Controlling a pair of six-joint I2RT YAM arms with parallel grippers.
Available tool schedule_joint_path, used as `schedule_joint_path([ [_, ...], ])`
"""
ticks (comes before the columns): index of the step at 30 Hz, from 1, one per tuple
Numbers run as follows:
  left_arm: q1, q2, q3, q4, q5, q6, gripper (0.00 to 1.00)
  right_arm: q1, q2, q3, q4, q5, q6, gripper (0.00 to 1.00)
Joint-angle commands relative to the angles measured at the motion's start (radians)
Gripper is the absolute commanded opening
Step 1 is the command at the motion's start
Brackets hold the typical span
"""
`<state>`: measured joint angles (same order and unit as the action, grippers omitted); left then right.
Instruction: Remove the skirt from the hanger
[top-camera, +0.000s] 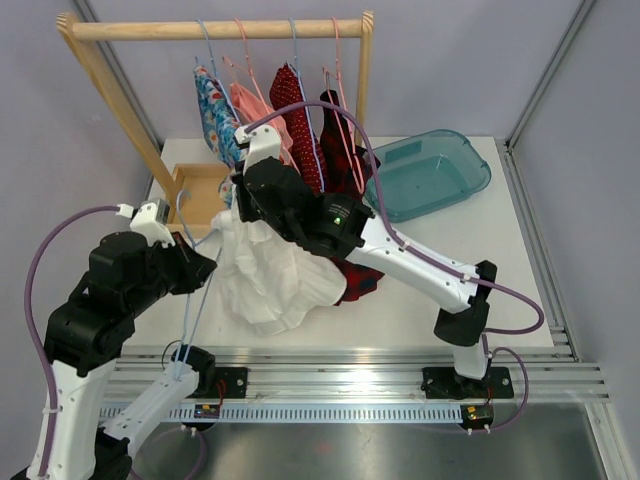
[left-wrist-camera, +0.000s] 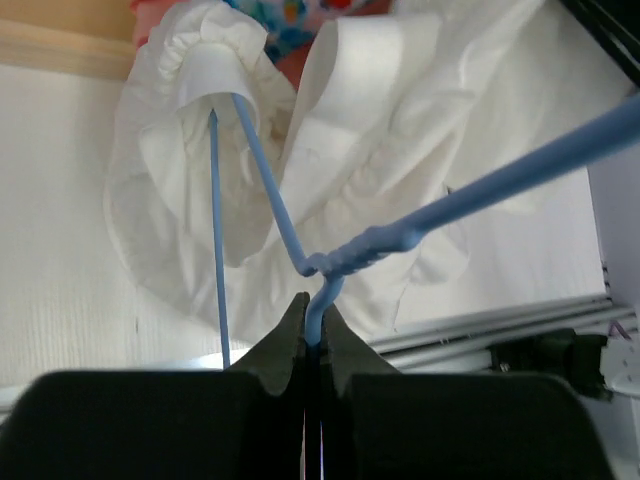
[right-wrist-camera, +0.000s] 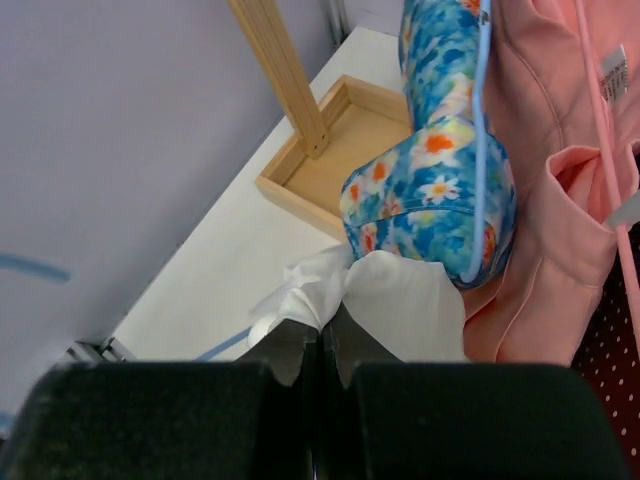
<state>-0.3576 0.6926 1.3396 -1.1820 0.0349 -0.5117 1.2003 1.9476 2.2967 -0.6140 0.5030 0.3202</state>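
Note:
The white skirt (top-camera: 268, 272) hangs bunched above the table, still threaded on a light blue wire hanger (left-wrist-camera: 290, 240). My left gripper (top-camera: 205, 268) is shut on the hanger's wire, which shows pinched between the jaws (left-wrist-camera: 316, 322) in the left wrist view. Part of the hanger's arm runs inside the skirt's gathered waistband (left-wrist-camera: 205, 70). My right gripper (top-camera: 240, 196) reaches over the skirt's far side and is shut on a fold of its white fabric (right-wrist-camera: 395, 295), seen at the jaws (right-wrist-camera: 328, 322) in the right wrist view.
A wooden clothes rack (top-camera: 215, 28) stands at the back with a floral blue garment (top-camera: 215, 115), a pink one (top-camera: 250, 100), a red dotted one (top-camera: 295, 120) and a dark red one (top-camera: 345, 150). Its box-shaped foot (right-wrist-camera: 330, 160) is close by. A teal bin (top-camera: 430, 175) sits at the right.

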Motion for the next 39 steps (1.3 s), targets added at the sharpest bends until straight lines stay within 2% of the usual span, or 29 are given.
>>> schedule_joint_path([
  [1,0.002,-0.015,-0.01,-0.048,0.143,-0.013,0.0,-0.037,-0.062,-0.142,0.016,-0.02,0.016,0.0],
  [5,0.0,-0.024,0.033,-0.126,0.134,-0.01,0.0,-0.048,-0.133,-0.37,0.101,-0.058,0.098,0.0],
  [9,-0.004,-0.027,0.128,-0.159,-0.031,-0.001,0.0,-0.05,-0.232,-0.641,0.177,-0.118,0.204,0.0],
  [10,-0.004,-0.025,0.144,-0.162,-0.09,0.001,0.0,-0.047,-0.307,-0.784,0.207,-0.129,0.218,0.0],
  [12,-0.004,-0.044,0.15,-0.139,-0.197,0.009,0.0,-0.047,-0.409,-0.943,0.316,-0.121,0.259,0.0],
  [13,-0.004,-0.056,0.141,-0.124,-0.229,0.013,0.0,-0.047,-0.52,-1.091,0.353,-0.112,0.264,0.0],
  [15,-0.004,-0.093,0.075,-0.056,-0.297,0.031,0.0,-0.047,-0.696,-1.253,0.399,-0.055,0.243,0.0],
  [17,-0.004,-0.111,0.018,-0.012,-0.334,0.041,0.0,-0.048,-0.82,-1.312,0.354,0.035,0.218,0.0],
  [22,-0.004,-0.122,-0.216,0.099,-0.385,0.053,0.0,-0.048,-1.249,-1.324,0.2,0.296,0.209,0.0],
  [25,-0.004,-0.117,-0.311,0.153,-0.408,0.052,0.0,-0.05,-1.335,-1.231,0.181,0.423,0.102,0.0],
  [28,-0.004,-0.119,-0.342,0.194,-0.395,0.062,0.0,-0.05,-1.25,-1.065,0.149,0.592,-0.077,0.0],
  [30,-0.004,-0.12,-0.344,0.209,-0.408,0.071,0.0,-0.05,-1.175,-0.963,0.171,0.63,-0.15,0.0],
  [35,-0.004,-0.125,-0.358,0.245,-0.357,0.082,0.0,-0.05,-1.072,-0.879,0.534,0.681,-0.515,0.0],
  [37,-0.004,-0.127,-0.329,0.233,-0.27,0.072,0.0,-0.05,-1.021,-0.849,0.602,0.655,-0.578,0.0],
  [38,-0.004,-0.127,-0.288,0.237,-0.096,0.094,0.0,-0.05,-0.998,-0.844,0.585,0.623,-0.563,0.0],
  [39,-0.004,-0.123,-0.269,0.242,0.004,0.11,0.0,-0.051,-0.989,-0.847,0.556,0.58,-0.532,0.0],
])
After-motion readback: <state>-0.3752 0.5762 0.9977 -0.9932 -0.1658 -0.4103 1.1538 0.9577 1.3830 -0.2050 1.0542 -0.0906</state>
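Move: The right hand holds the white skirt, whose body hangs roughly 6 cm to its right, 9 cm nearer the base and 15 cm below it. The teal tub on the table is some 41 cm to its right, 23 cm ahead and 36 cm below; the floral garment hangs about 12 cm ahead and 4 cm to its left, the dotted red one about 12 cm ahead and 10 cm to its right, both slightly lower. From the left hand, which holds the blue hanger, the skirt's body is roughly 12 cm right, 2 cm ahead and 8 cm below. The white skirt, still pinched in the right fingers, is pulled down more than 20 cm, then swept up and some 35 cm right across the front of the hanging garments towards the tub, the wrist turning about 30 degrees clockwise. The left hand keeps the hanger pinched by its neck, easing back, then left, then sinking and coming forward, to end about 7 cm lower. ##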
